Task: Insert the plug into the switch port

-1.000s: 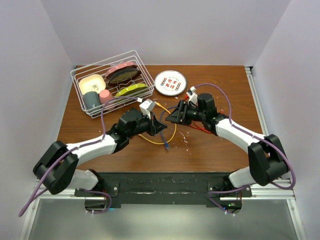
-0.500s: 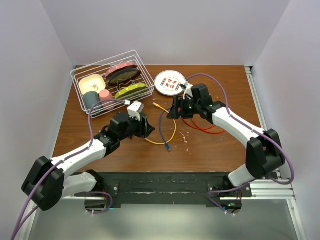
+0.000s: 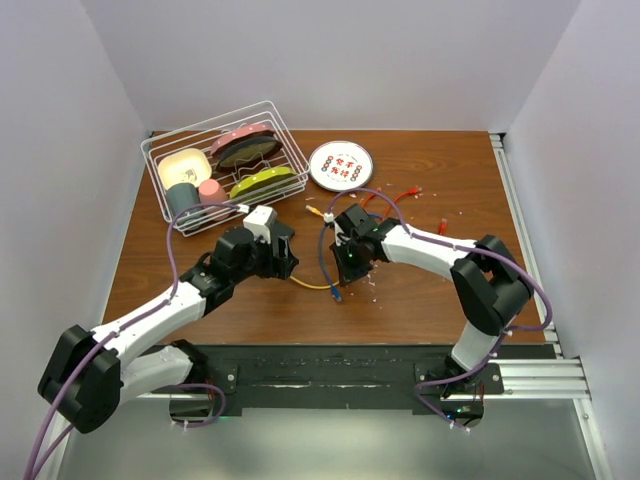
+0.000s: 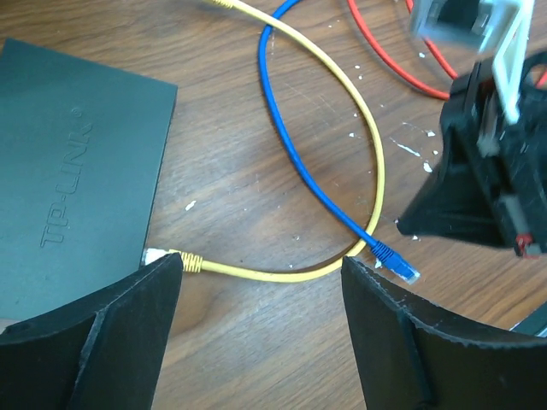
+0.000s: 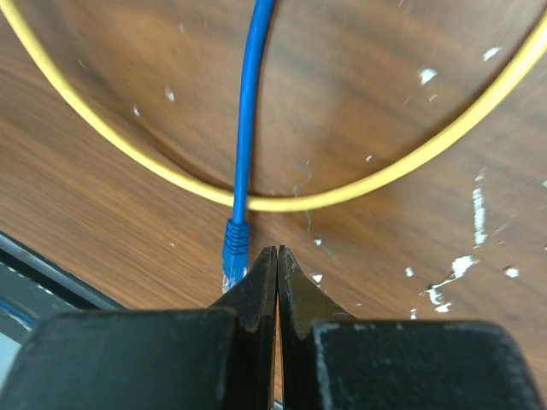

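The switch (image 4: pixel 77 171), a flat matte-black box, lies at the left of the left wrist view; from above only its corner shows, just behind my left gripper. A yellow cable (image 4: pixel 376 171) ends in a plug (image 4: pixel 158 254) right at the switch's near edge, and I cannot tell whether it is seated. My left gripper (image 4: pixel 261 266) stands open above the bare wood by that plug, holding nothing. A blue cable's plug (image 5: pixel 234 248) lies loose on the table. My right gripper (image 5: pixel 276 254) is shut with nothing in it, its tips just right of the blue plug (image 3: pixel 335 293).
A wire dish rack (image 3: pixel 160 165) with bowls and cups stands at the back left. A round patterned white plate (image 3: pixel 341 165) sits behind the cables. A red cable (image 3: pixel 398 196) trails at the back right. White flecks dot the wood near the right gripper (image 3: pixel 347 266).
My left gripper has opened and drawn back to the left. The right arm swung in from the back, shut its jaws and came down beside the blue plug.
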Controlling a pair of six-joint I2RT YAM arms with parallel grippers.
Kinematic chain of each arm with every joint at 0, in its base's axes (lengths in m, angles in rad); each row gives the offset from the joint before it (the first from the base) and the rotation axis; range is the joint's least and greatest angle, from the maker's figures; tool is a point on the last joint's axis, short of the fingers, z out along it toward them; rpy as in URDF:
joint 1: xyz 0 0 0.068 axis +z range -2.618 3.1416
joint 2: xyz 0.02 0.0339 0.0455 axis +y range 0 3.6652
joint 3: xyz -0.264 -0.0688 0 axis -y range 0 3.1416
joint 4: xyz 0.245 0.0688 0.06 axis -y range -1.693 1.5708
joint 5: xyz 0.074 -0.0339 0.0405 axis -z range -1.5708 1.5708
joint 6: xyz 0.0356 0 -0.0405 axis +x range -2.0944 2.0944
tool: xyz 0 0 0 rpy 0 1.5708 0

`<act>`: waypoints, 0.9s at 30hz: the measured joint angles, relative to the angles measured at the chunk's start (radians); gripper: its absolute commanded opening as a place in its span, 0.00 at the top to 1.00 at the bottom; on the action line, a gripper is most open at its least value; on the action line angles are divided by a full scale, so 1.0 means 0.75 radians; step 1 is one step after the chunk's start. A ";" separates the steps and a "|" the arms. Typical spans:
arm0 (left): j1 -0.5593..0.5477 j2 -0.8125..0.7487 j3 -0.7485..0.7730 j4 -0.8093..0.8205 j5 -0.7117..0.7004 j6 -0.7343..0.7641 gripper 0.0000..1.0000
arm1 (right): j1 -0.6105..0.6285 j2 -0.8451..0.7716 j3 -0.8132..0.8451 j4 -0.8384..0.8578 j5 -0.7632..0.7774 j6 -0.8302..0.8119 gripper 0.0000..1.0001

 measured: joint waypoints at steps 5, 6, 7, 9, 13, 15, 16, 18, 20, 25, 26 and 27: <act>0.001 -0.001 -0.005 -0.013 -0.006 -0.016 0.19 | 0.051 0.024 -0.003 -0.010 -0.001 -0.013 1.00; 0.001 -0.001 -0.007 -0.015 -0.006 -0.018 0.19 | 0.063 0.027 -0.003 -0.007 -0.008 -0.015 1.00; 0.001 -0.001 -0.008 -0.019 -0.006 -0.019 0.19 | 0.072 0.030 -0.003 -0.004 -0.017 -0.016 1.00; 0.001 -0.001 -0.012 -0.019 -0.004 -0.019 0.19 | 0.093 0.038 -0.003 0.014 -0.048 -0.015 1.00; 0.001 -0.002 -0.053 -0.005 0.009 -0.020 0.20 | 0.119 0.112 0.021 0.057 -0.101 -0.016 1.00; 0.001 -0.006 -0.085 0.010 0.026 -0.021 0.20 | 0.122 0.149 0.036 0.075 -0.138 -0.011 1.00; 0.001 -0.008 -0.100 0.018 0.036 -0.023 0.21 | 0.123 0.159 0.048 0.084 -0.145 -0.010 1.00; 0.001 -0.013 -0.139 0.046 0.067 -0.030 0.21 | 0.123 0.181 0.073 0.104 -0.155 -0.010 1.00; 0.001 -0.016 -0.176 0.077 0.101 -0.034 0.22 | 0.123 0.209 0.104 0.115 -0.172 -0.010 1.00; 0.001 -0.016 -0.224 0.136 0.161 -0.051 0.22 | 0.126 0.239 0.170 0.123 -0.210 -0.010 1.00; 0.001 -0.016 -0.226 0.142 0.167 -0.053 0.22 | 0.126 0.244 0.188 0.124 -0.216 -0.010 1.00; 0.001 -0.016 -0.227 0.148 0.174 -0.054 0.22 | 0.127 0.253 0.205 0.132 -0.225 -0.010 1.00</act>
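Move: The blue plug lies about 3 cm to the left of the right hand's shut fingers, 2 cm back and some 3 cm lower. The yellow plug, at the switch's edge, is roughly 18 cm left of that hand and 4 cm ahead. The switch's middle is about 21 cm left and 10 cm ahead. From the left hand, the blue plug is about 10 cm right, 4 cm back and 10 cm down. The blue plug is pushed along to the left, towards the open left gripper, by the side of the right hand's shut fingertips. That hand first draws back 3 cm and dips about 2 cm while swinging left, then curves slightly forward and up, 8 cm leftward in all, turning some 10 degrees counter-clockwise. The left hand, fingers kept wide, sinks 4.5 cm and backs off 3.5 cm, closing in on the plug without reaching it. ##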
